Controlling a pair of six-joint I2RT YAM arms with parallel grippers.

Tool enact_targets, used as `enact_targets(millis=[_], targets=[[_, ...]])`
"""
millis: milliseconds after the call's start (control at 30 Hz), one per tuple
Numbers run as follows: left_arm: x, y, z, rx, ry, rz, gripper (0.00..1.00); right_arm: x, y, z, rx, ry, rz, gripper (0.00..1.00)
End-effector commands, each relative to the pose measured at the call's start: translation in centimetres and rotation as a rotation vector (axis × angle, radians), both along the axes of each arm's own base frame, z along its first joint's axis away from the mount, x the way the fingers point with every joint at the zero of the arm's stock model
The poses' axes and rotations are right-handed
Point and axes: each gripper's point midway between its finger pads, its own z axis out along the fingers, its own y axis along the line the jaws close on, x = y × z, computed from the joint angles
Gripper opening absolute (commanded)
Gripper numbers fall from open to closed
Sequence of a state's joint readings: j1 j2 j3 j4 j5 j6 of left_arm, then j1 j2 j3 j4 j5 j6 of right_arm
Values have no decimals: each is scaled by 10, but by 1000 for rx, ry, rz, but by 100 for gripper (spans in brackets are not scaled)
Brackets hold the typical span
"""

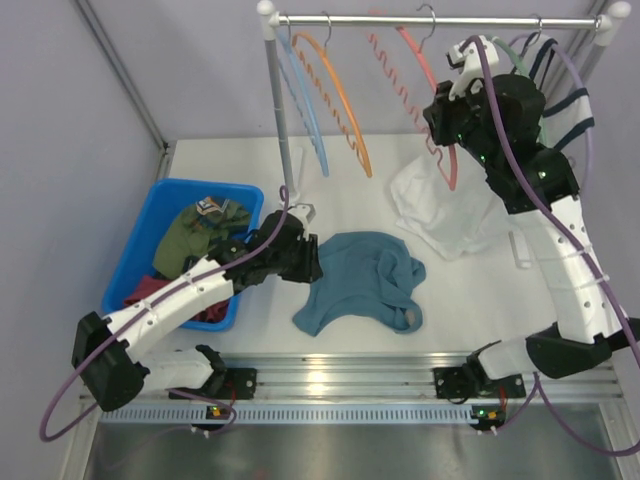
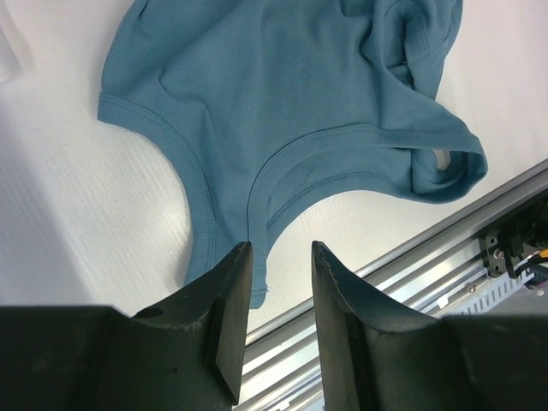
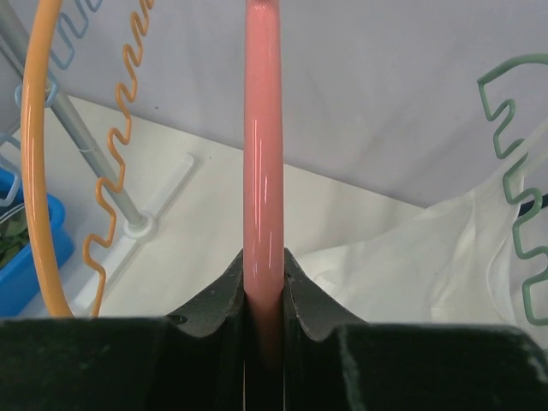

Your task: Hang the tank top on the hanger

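The teal tank top (image 1: 360,280) lies crumpled on the white table in front of the rack. In the left wrist view the tank top (image 2: 282,86) shows its scooped neck and a strap running down to my fingers. My left gripper (image 2: 281,257) is open, low over that strap's end, with nothing between its fingers; from above the left gripper (image 1: 314,266) sits at the top's left edge. The salmon hanger (image 1: 428,62) hangs from the rail. My right gripper (image 3: 263,261) is shut on the hanger (image 3: 261,128), on its smooth arm, and from above the right gripper (image 1: 445,128) is high by the rack.
A blue bin (image 1: 140,250) of clothes stands at the left. A white top (image 1: 440,205) drapes under the rack rail (image 1: 430,20). An orange hanger (image 1: 345,100), a light blue hanger (image 1: 305,100) and a green hanger (image 3: 514,171) hang nearby. An aluminium rail (image 2: 445,231) edges the table's front.
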State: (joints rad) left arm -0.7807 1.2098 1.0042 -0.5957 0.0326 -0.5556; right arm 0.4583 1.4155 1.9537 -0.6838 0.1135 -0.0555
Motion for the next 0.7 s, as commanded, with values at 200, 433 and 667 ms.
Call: enact_targets(millis=[200,433,667], targets=[[-12,17,-43,56,88,82,38,-77,-23,-41,156,145,-20,0],[-45,17,-77,114,156,8,38,-135,-27,-136,149,395,35,0],[-60,8,-99,232,141,-25,38,-181,-26,-185,164,543,110,0]])
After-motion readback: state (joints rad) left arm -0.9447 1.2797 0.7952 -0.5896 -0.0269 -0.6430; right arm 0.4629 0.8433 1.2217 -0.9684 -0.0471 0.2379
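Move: The teal tank top lies flat on the table, its middle some 9 cm back, 13 cm left and 46 cm below the right hand, which already holds the pink hanger clear of the bar. From that hand the orange hanger hangs about 19 cm left and 4 cm ahead, the green one 16 cm right and 4 cm ahead, both level in height. The tank top's near-left corner is about 6 cm back, 2 cm left and 15 cm below the left hand. The pink hanger, still pinched in the right fingers, comes down about 19 cm and back some 16 cm, away from the rack and towards the tank top, the wrist tipping down some 30 degrees. The left hand, fingers staying part open, sinks and draws back towards the tank top's near-left corner, tilting slightly; no touch on the cloth can be seen. ##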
